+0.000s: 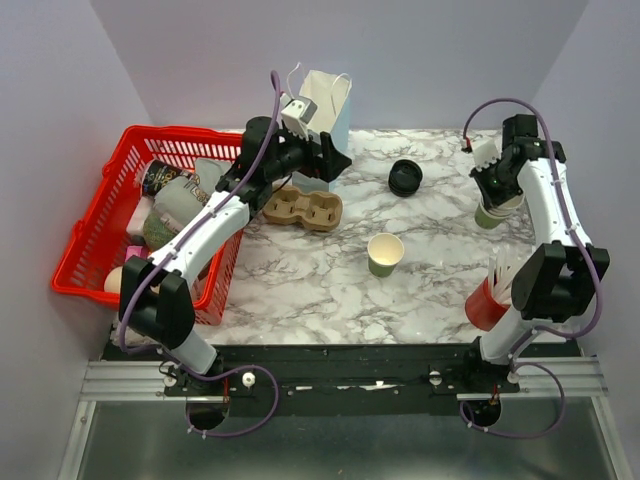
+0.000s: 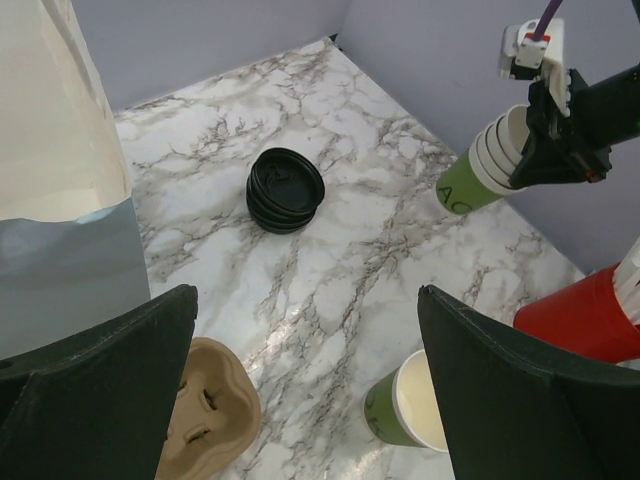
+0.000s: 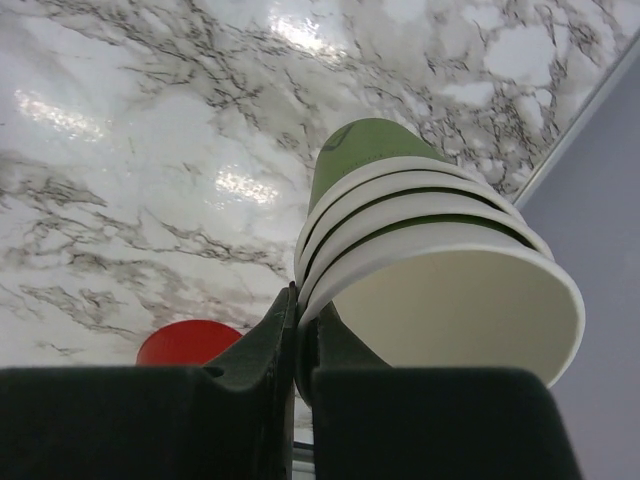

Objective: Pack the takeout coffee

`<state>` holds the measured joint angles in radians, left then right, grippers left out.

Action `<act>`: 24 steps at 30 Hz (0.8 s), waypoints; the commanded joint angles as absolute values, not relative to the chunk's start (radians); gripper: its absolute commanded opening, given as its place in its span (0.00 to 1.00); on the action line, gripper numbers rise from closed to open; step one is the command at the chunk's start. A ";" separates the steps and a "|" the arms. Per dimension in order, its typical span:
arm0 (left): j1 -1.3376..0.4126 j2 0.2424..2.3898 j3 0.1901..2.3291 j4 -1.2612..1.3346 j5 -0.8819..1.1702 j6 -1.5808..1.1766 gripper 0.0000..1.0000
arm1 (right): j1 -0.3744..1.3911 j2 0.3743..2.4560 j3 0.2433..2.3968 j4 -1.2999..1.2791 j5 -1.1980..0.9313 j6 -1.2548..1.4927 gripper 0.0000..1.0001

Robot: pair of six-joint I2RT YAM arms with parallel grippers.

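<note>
The takeout coffee cup [image 1: 386, 253] stands upright mid-table, olive green, white inside, with no lid on it; it also shows at the bottom of the left wrist view [image 2: 405, 405]. A stack of black lids [image 1: 405, 177] [image 2: 286, 188] lies behind it. My left gripper [image 1: 333, 158] [image 2: 307, 292] hangs open over the table beside the paper bag, holding nothing. My right gripper [image 1: 500, 190] [image 3: 305, 300] is shut on the rim of the tilted stack of green cups [image 1: 492, 213] [image 2: 470, 180] [image 3: 400, 200], one finger inside the top cup and one outside.
A brown cup carrier [image 1: 303, 208] [image 2: 205, 410] lies by the white paper bag [image 1: 325, 100] [image 2: 50, 150]. A red basket [image 1: 84, 222] of items sits at the left. A red cup of white sticks [image 1: 490, 300] [image 2: 585, 315] stands near the right arm's base.
</note>
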<state>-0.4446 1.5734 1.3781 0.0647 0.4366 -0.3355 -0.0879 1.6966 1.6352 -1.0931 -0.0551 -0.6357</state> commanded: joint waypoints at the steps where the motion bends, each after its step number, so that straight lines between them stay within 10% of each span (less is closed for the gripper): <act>1: -0.440 1.598 1.397 0.064 0.480 -0.347 0.99 | -0.141 1.744 1.689 -1.161 -0.055 -0.629 0.09; 14: -0.439 1.611 1.404 0.026 0.491 -0.331 0.99 | -0.264 1.807 1.648 -1.103 -0.051 -0.649 0.12; 24: -0.439 1.614 1.419 0.002 0.505 -0.318 0.99 | -0.264 1.749 1.707 -1.138 -0.095 -0.577 0.58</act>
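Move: The cup stack is already pinched by its left rim in my right hand. The bare table spot for it, near the right table edge, is about 10 cm to the right, 2 cm back and 15 cm below. The red straw cup stands some 21 cm straight back, the single cup 22 cm left and 11 cm back, and the black lids 17 cm left and 10 cm ahead. From my left hand, that spot is roughly 44 cm right, 6 cm back and 29 cm down. Keeping the rim pinched, I carry the cup stack about 6 cm to the right towards the table's right edge and lower it some 3 cm, my right wrist turning about 10 degrees clockwise. There I stop and open my fingers to either side of the rim to let go. My left hand, empty and open, sinks about 2 cm. ##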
